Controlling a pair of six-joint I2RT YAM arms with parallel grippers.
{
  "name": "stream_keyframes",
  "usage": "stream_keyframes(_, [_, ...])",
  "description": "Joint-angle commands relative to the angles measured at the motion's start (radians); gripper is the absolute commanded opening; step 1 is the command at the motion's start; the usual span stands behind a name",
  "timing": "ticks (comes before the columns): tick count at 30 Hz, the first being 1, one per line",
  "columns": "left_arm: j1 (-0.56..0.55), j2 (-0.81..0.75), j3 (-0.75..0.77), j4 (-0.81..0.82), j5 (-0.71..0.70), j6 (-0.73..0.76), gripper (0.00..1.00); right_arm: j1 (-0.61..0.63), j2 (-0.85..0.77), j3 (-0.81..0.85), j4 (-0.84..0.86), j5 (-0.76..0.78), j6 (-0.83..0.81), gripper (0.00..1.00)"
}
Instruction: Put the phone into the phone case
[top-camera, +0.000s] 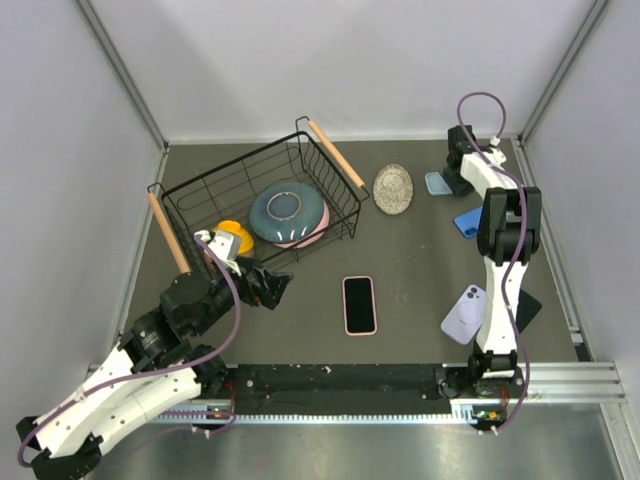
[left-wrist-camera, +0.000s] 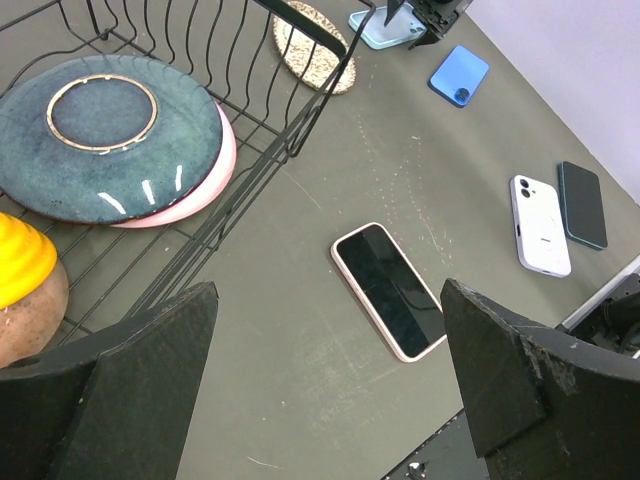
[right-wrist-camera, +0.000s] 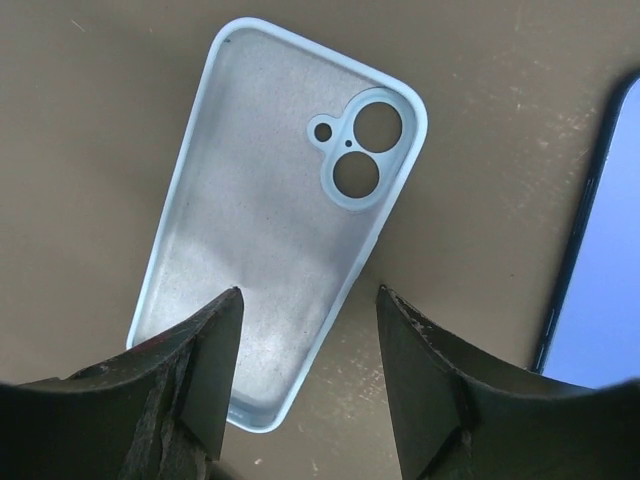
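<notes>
An empty light-blue phone case (right-wrist-camera: 270, 230) lies open side up at the back right of the table (top-camera: 437, 183). My right gripper (right-wrist-camera: 308, 292) is open and hangs low over it, its fingers astride the case's lower right edge; it also shows in the top view (top-camera: 452, 180). A phone with a black screen and pink rim (top-camera: 359, 305) lies face up at the table's middle front, also in the left wrist view (left-wrist-camera: 390, 290). My left gripper (left-wrist-camera: 328, 290) is open and empty, left of that phone and above the table (top-camera: 272, 285).
A blue phone (top-camera: 468, 222) lies back up just right of the case (right-wrist-camera: 600, 270). A white phone (left-wrist-camera: 540, 225) and a dark one (left-wrist-camera: 583, 203) lie front right. A wire basket (top-camera: 330, 190) at back left holds a blue plate (top-camera: 288, 212). A round speckled coaster (top-camera: 393, 188) lies beside it.
</notes>
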Motion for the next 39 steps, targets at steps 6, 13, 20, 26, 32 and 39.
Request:
stream_keyframes(6, [0.001, 0.001, -0.010, 0.042, -0.030, 0.019, 0.99, -0.007, 0.012, 0.035, -0.063, 0.005, 0.050, 0.49])
stream_keyframes(13, [0.001, -0.002, -0.007, 0.044, -0.016, 0.019, 0.99, -0.014, -0.027, 0.012, -0.094, 0.018, 0.029, 0.24])
stream_keyframes(20, [0.001, -0.037, -0.008, 0.044, -0.037, 0.016, 0.99, -0.014, -0.077, -0.014, -0.054, -0.096, -0.088, 0.05])
stream_keyframes(26, [0.001, -0.060, -0.013, 0.051, -0.024, 0.016, 0.99, -0.014, -0.281, -0.195, 0.047, -0.139, -0.220, 0.00])
stream_keyframes(32, [0.001, -0.075, -0.012, 0.054, -0.008, 0.017, 0.99, -0.013, -0.482, -0.403, 0.086, -0.272, -0.430, 0.00])
stream_keyframes(39, [0.001, -0.086, -0.015, 0.063, 0.026, 0.012, 0.99, -0.010, -0.772, -0.781, 0.172, -0.467, -0.695, 0.00])
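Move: The light-blue phone case lies almost under the right hand: its middle is about 3 cm ahead, 2 cm to the right and 1 cm below, its near long edge between the open fingers. The blue phone lies some 9 cm back and 10 cm to the right, the speckled dish about 14 cm to the left and 1 cm ahead. From the left hand, the case is roughly 39 cm ahead, 45 cm to the right and 23 cm below. The light-blue case is pinched by its near long edge: the right fingers go from half open to shut on that rim while the hand eases about 1 cm back. Keeping the pinch, the right hand then draws back towards its base, about 13 cm in all, rising some 6 cm and drifting a little left as it turns roughly 30 degrees counter-clockwise. ##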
